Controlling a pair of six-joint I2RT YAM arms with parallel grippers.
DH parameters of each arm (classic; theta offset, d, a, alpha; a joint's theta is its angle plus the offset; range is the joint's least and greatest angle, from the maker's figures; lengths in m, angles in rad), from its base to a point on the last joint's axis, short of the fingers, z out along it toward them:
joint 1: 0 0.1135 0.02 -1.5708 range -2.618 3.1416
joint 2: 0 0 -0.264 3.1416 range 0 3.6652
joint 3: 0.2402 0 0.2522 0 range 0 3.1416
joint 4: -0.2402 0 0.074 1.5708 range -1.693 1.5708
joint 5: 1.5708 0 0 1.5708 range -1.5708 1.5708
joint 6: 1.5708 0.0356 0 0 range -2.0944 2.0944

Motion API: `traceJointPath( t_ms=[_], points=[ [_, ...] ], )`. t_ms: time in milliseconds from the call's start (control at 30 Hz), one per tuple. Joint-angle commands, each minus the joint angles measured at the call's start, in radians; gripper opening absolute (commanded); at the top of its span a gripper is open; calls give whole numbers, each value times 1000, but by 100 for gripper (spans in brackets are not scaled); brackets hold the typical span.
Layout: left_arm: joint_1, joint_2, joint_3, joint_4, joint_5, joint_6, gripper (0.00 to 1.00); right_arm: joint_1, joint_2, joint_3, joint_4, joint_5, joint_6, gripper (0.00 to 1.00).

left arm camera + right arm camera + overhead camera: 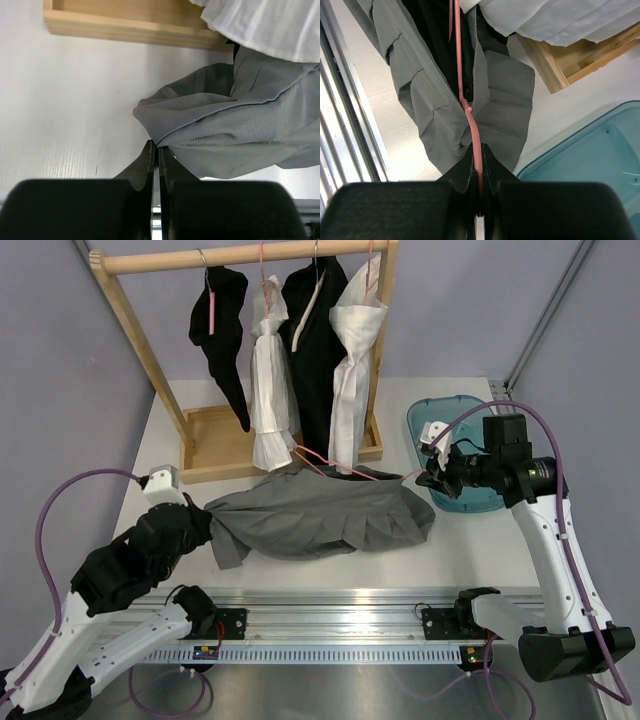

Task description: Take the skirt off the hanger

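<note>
The grey skirt (320,518) is held stretched between my grippers above the table in front of the rack. A pink wire hanger (340,468) runs along its far edge, partly inside the fabric. My left gripper (203,520) is shut on the skirt's left end; the left wrist view shows the cloth (235,130) pinched at the fingertips. My right gripper (428,478) is shut on the hanger at the skirt's right end; the right wrist view shows the pink wire (472,130) clamped between the fingers, leading into the skirt (435,115).
A wooden clothes rack (240,445) stands at the back with black and white garments (300,350) hanging on it, just behind the skirt. A teal tray (445,415) sits at the right, under my right wrist. A metal rail (330,610) runs along the near edge.
</note>
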Motion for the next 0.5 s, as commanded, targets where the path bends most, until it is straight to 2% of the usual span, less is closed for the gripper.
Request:
traceJointPath(
  t_ms=[0,233,300,333,367,400,433,467],
  points=[
    [13,-15,6,-99,-175,-100,0,-64,-36,11,-13,24,-56,0],
    [12,10,-93,-40,-68,-143,0,-88,-64,28,-30,-25,-76,0],
    [13,22,-141,41,-3,-91,0,-91,-68,34,-36,-34,-83,0],
    [12,19,-162,145,93,-56,2,-91,-72,34,-53,-71,-111,0],
    [12,13,-181,207,145,22,12,-91,-82,29,-70,-98,-134,0],
    [13,-1,-195,262,204,56,26,-91,-91,23,-81,-125,-146,0],
    [13,-7,-202,361,294,87,65,-91,-99,17,-94,-172,-160,0],
    [13,-12,-199,408,331,150,85,-91,-108,8,-102,-191,-169,0]
  ],
)
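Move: The left fingers still pinch the left end of the grey skirt. The skirt's middle lies about 21 cm to their right, 4 cm ahead and 12 cm lower. The pink hanger's middle is roughly 26 cm right and 10 cm ahead of the left hand, 2 cm lower. The right hand grips the hanger's near end; from it the skirt's middle lies about 20 cm left, 4 cm back and 14 cm down, and the blue tub some 13 cm right, 14 cm ahead and 23 cm below. Bring the left gripper down about 6 cm towards the table with the skirt's end, tipping the fingers slightly downward, then ease it to the right by 3 or 4 cm towards the skirt's middle and open the fingers wide to let go of the cloth. Keep the right grip shut on the pink hanger and draw it back some 2 cm, lifting it slightly. ##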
